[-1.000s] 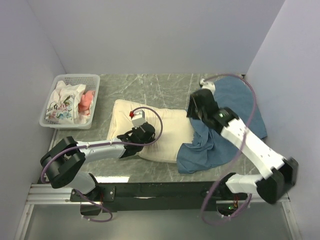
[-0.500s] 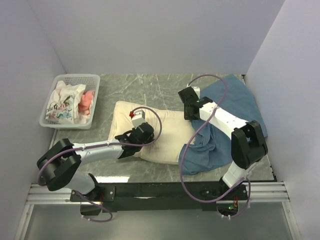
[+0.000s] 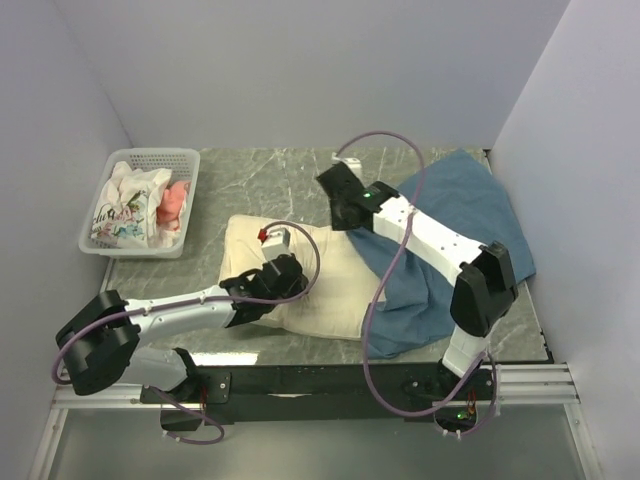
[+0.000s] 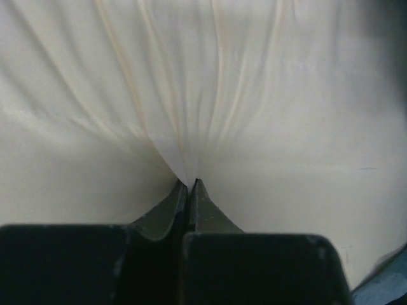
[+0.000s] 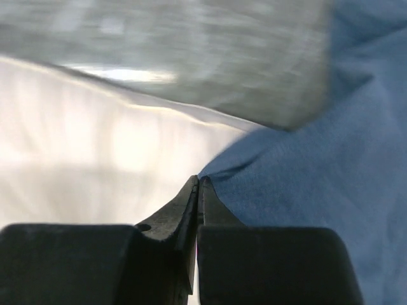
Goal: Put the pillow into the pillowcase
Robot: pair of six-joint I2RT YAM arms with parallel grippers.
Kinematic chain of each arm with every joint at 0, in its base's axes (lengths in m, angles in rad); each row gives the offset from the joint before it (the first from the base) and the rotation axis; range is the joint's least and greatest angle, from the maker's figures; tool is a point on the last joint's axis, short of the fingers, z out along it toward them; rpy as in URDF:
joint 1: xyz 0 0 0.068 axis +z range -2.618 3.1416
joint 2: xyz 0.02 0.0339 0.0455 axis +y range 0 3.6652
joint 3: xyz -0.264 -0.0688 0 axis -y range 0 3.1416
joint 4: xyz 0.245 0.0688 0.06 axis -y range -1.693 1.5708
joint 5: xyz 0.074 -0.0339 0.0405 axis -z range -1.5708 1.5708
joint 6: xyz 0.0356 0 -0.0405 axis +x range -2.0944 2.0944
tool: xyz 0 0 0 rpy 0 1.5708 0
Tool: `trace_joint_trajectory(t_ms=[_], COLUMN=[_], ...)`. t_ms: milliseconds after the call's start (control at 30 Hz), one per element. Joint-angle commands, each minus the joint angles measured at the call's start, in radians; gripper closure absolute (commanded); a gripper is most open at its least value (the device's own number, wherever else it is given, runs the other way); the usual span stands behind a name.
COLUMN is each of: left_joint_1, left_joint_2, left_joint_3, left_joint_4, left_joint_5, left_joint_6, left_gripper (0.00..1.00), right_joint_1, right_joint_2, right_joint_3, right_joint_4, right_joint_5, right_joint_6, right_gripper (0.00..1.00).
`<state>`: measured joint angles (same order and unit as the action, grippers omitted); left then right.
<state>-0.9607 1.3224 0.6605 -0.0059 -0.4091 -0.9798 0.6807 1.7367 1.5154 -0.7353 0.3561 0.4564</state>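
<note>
The cream pillow (image 3: 335,290) lies across the middle of the table. My left gripper (image 3: 285,275) rests on its left half, shut on a pinch of the pillow (image 4: 210,95) cover; creases fan out from the closed tips of the left gripper (image 4: 189,183). The blue pillowcase (image 3: 465,190) spreads over the right side and overlaps the pillow's right end. My right gripper (image 3: 345,220) is at the pillowcase's left edge, over the pillow's far right corner. In the right wrist view the right gripper (image 5: 199,180) is shut on the tip of the pillowcase (image 5: 318,165) edge, with the pillow (image 5: 82,165) beside it.
A white plastic basket (image 3: 150,156) stands at the back left with a white printed cloth (image 3: 122,212) and pink fabric (image 3: 175,200) in it. Grey marble tabletop (image 3: 280,180) shows behind the pillow. Walls close in on the left, back and right.
The right gripper closed on the pillowcase edge and swung left, drawing the blue fabric over the pillow's right end. The left gripper stayed shut on the pillow and shifted slightly toward the near edge.
</note>
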Motion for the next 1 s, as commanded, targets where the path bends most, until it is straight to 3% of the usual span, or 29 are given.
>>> trace_joint_trajectory(t_ms=[0,167,333,367,400,467,500,600,800,967], left_joint_1=[-0.104,-0.057,0.190,0.204,0.211,0.212,0.215,0.218,0.221,0.224], left_joint_2=[-0.063,-0.100,-0.095,-0.069,-0.058,-0.052,-0.054,-0.051,-0.043,-0.009], left_joint_3=[0.091,0.140,0.090,0.096,0.100,0.076,0.062,0.033,0.011,0.013], left_joint_4=[0.031,-0.051,-0.002,-0.003,-0.012,-0.002,-0.002,0.035,0.035,0.038], left_joint_5=[0.038,-0.057,0.093,0.108,0.110,0.112,0.112,0.116,0.110,0.118], left_joint_6=[0.033,-0.039,-0.083,-0.077,-0.063,-0.060,-0.065,-0.074,-0.082,-0.088], left_gripper=[0.99,0.99,0.99,0.99,0.99,0.99,0.99,0.99,0.99,0.99], right_joint_1=[0.108,0.140,0.122,0.117,0.115,0.112,0.109,0.108,0.123,0.229], right_joint_2=[0.052,0.092,0.093,0.099,0.100,0.058,0.034,-0.106,-0.474,-0.702], right_joint_3=[0.202,0.264,0.218,0.223,0.227,0.203,0.153,0.012,-0.419,-0.667], right_joint_4=[0.007,0.042,0.093,0.082,0.068,0.059,0.065,0.088,0.203,0.241], right_joint_5=[-0.098,-0.163,-0.193,-0.174,-0.158,-0.090,-0.071,-0.007,0.041,0.093], right_joint_6=[0.059,0.091,0.071,0.059,0.051,0.045,0.047,0.076,0.200,0.346], right_gripper=[1.00,1.00,0.99,0.93,0.73,0.55,0.42,0.27,0.27,0.30])
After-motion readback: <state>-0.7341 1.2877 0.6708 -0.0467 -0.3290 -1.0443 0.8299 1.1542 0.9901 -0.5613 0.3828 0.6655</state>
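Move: The right hand still holds the far edge of the pillowcase mouth; the pillow it is being drawn over has its middle about 10 cm back, 9 cm left and 10 cm below. The middle of the mouth lies roughly 13 cm back and 9 cm right of this hand, the case's loose body some 24 cm right and 7 cm back. The left hand still pinches the pillow top, with the mouth's middle about 18 cm to its right, level fore and aft, 5 cm lower. The right hand pulls the pinched far edge of the mouth some 10 cm left and 5 cm up over the pillow's far right corner, its left side rolling up a little, then opens wide to let the edge go and swings back about 10 cm and right 12 cm, over the nearer part of the mouth. The left hand keeps its pinch on the pillow top, first easing a couple of centimetres back, right and up, then sweeping forward and left and sinking slightly, for about 5 cm net each way and roughly 10 degrees counter-clockwise. ##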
